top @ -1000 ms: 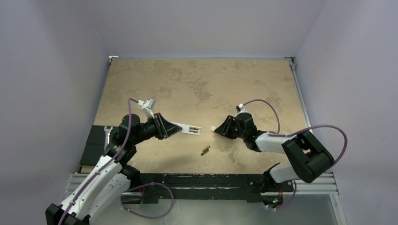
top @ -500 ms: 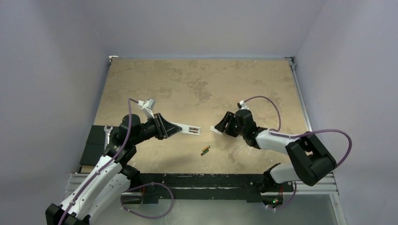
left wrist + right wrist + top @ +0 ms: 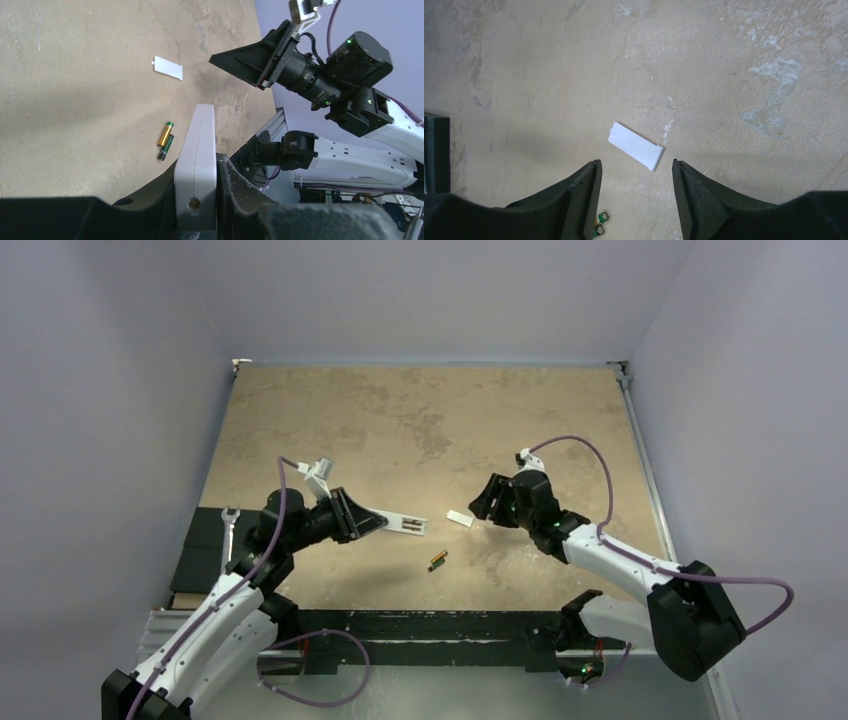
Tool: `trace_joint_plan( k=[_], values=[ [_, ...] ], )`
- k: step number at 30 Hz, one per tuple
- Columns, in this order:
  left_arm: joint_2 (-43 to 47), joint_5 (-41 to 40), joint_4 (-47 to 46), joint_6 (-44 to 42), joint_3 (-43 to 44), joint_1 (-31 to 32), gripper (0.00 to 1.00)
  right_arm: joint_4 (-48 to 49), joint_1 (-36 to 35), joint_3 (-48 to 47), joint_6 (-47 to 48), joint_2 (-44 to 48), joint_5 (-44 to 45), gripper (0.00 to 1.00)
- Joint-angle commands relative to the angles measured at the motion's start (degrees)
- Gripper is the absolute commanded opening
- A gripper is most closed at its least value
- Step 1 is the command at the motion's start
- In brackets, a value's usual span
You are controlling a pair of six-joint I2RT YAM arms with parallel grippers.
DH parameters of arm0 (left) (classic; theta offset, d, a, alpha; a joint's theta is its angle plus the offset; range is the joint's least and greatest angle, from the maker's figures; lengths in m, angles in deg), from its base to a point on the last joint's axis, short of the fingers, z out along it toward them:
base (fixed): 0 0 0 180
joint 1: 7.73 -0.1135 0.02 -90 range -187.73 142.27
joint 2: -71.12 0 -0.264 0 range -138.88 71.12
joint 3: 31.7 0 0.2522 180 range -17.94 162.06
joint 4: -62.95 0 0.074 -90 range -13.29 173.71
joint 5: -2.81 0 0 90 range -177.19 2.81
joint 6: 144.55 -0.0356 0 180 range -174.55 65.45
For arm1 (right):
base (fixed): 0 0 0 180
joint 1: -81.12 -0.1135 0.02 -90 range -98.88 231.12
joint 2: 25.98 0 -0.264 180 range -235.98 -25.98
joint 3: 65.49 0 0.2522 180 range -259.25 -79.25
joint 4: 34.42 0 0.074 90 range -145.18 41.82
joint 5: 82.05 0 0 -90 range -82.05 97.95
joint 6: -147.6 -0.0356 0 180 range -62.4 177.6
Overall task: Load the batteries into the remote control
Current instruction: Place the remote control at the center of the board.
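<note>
The white remote control (image 3: 400, 524) sticks out to the right of my left gripper (image 3: 355, 517), which is shut on its near end and holds it edge-up (image 3: 197, 160) above the table. Two batteries (image 3: 437, 560) lie side by side on the table below the remote's tip, and show again as the batteries (image 3: 166, 140) in the left wrist view. My right gripper (image 3: 636, 162) hangs open above the table with nothing between its fingers. A small white cover plate (image 3: 636, 145) lies flat just past its fingertips. The batteries (image 3: 601, 224) peek out beside its left finger.
A wrench (image 3: 229, 520) and black blocks (image 3: 200, 545) sit on the table at its left edge. An aluminium rail (image 3: 450, 625) runs along the near edge by the arm bases. Grey walls close in the table on three sides.
My right gripper has opened, let go of the white cover plate, which now lies on the table, and drawn back up and to the right. The left arm barely moved.
</note>
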Motion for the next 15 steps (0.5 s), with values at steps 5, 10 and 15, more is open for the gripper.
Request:
trace_joint_plan(
  k=[5, 10, 15],
  values=[
    [-1.7, -0.7, -6.3, 5.0, -4.3, -0.4, 0.0, -6.7, -0.1, -2.2, 5.4, 5.4, -6.2, 0.61],
    [-3.0, -2.7, -9.7, 6.7, -7.1, -0.4, 0.0, -7.7, -0.7, -1.7, 5.6, 8.8, -10.3, 0.62],
    [-5.8, -2.6, -16.1, 10.0, -11.6, -0.4, 0.0, -8.9, -2.7, -1.8, 5.7, 10.1, -10.6, 0.62]
  ],
)
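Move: The left hand holds the remote; its place on the board is about 15 cm below, some 5 cm right and 2 cm ahead. The two batteries lie 11 cm right of that hand and 2 cm back, the battery cover 17 cm right and 8 cm ahead, both some 15 cm down. From the empty right hand the batteries are about 11 cm left, 10 cm back and 6 cm down, the cover 5 cm left, level, 5 cm down. The left hand keeps its grip on the remote and lowers it almost straight down, by about 5.5 cm, towards the board, tipping its fingers some 10 degrees further down. Meanwhile the right hand, fingers staying open and empty, draws back about 3.5 cm and rises a little less, easing left late and turning some 10 degrees counter-clockwise, away from the battery cover and slightly nearer the batteries. ##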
